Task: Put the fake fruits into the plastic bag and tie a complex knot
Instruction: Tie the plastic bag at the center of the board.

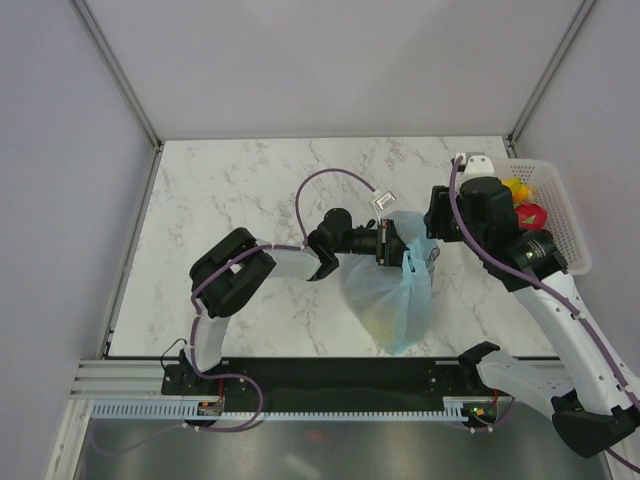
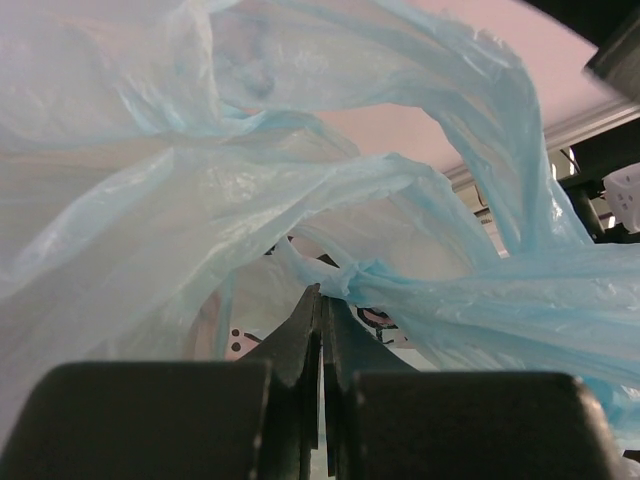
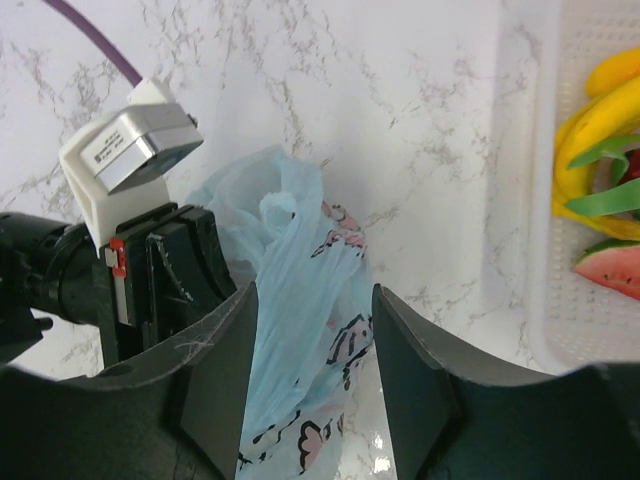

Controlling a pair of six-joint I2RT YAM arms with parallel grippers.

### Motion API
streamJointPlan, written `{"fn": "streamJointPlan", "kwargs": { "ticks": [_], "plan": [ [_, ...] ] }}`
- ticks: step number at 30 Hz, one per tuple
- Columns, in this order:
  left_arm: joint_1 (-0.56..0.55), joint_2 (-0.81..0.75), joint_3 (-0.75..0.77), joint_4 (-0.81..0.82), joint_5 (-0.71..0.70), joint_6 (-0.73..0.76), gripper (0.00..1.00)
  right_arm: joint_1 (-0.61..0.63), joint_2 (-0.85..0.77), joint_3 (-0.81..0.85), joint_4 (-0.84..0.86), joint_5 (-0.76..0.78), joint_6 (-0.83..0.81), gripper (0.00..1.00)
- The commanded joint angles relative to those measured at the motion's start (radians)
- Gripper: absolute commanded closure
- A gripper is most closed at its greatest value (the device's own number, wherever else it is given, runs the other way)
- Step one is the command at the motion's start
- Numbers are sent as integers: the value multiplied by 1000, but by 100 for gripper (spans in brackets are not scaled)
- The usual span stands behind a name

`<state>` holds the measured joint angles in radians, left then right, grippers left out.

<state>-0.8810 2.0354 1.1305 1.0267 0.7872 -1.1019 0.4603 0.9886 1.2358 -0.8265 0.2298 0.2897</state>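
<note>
The plastic bag point(image 1: 395, 295) is thin light-blue film with pink doodles and lies bulging on the marble, something yellow showing faintly through it. My left gripper point(image 1: 392, 246) is shut at the bag's gathered top; in the left wrist view its tips point(image 2: 322, 296) meet a taut twisted strand point(image 2: 400, 290). My right gripper point(image 3: 312, 330) stands open astride a hanging strip of the bag point(image 3: 300, 300), not squeezing it. More fake fruits, yellow bananas point(image 3: 600, 110) and a red slice point(image 3: 615, 270), lie in the white basket.
The white mesh basket point(image 1: 565, 215) stands at the table's right edge, right beside my right arm. The left wrist camera block point(image 3: 125, 150) and its purple cable point(image 1: 325, 180) sit close to the left of my right fingers. Grey walls enclose the table.
</note>
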Motion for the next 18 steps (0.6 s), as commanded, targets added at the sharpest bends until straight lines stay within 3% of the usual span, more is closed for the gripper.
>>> {"fn": "streamJointPlan", "kwargs": {
  "ticks": [1, 6, 14, 18],
  "plan": [
    [5, -6, 34, 38, 26, 8, 98, -21, -1, 68, 15, 86, -7, 43],
    [5, -9, 35, 36, 32, 8, 98, -165, -45, 2, 30, 17, 44, 52],
    [4, -3, 43, 35, 38, 2, 98, -484, -160, -231, 127, -453, 140, 61],
    [4, 2, 51, 26, 41, 2, 98, -578, -232, -376, 281, -682, 264, 67]
  ]
}}
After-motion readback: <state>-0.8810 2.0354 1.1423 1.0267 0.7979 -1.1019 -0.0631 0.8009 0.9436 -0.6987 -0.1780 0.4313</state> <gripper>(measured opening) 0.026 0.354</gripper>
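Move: The bag's gathered neck is pinched right at my left fingertips. From my right hand, held above the bag, that neck is about 8 cm to the left, 6 cm back and 9 cm lower. The bag's fruit-filled body hangs some 13 cm back, 12 cm left and 22 cm below my right hand; the fruit bin stands roughly 24 cm to its right, 13 cm ahead and 24 cm down. I swing my right hand off to the right, away from the pinched bag neck, for about 7 cm, rising slightly first and then sinking some 5 cm below where I began, easing back left at the very end. The wrist rolls its left side up about 20 degrees and swings some 15 degrees clockwise, while the empty fingers partly close. My left hand keeps its pinch on the neck in place. ##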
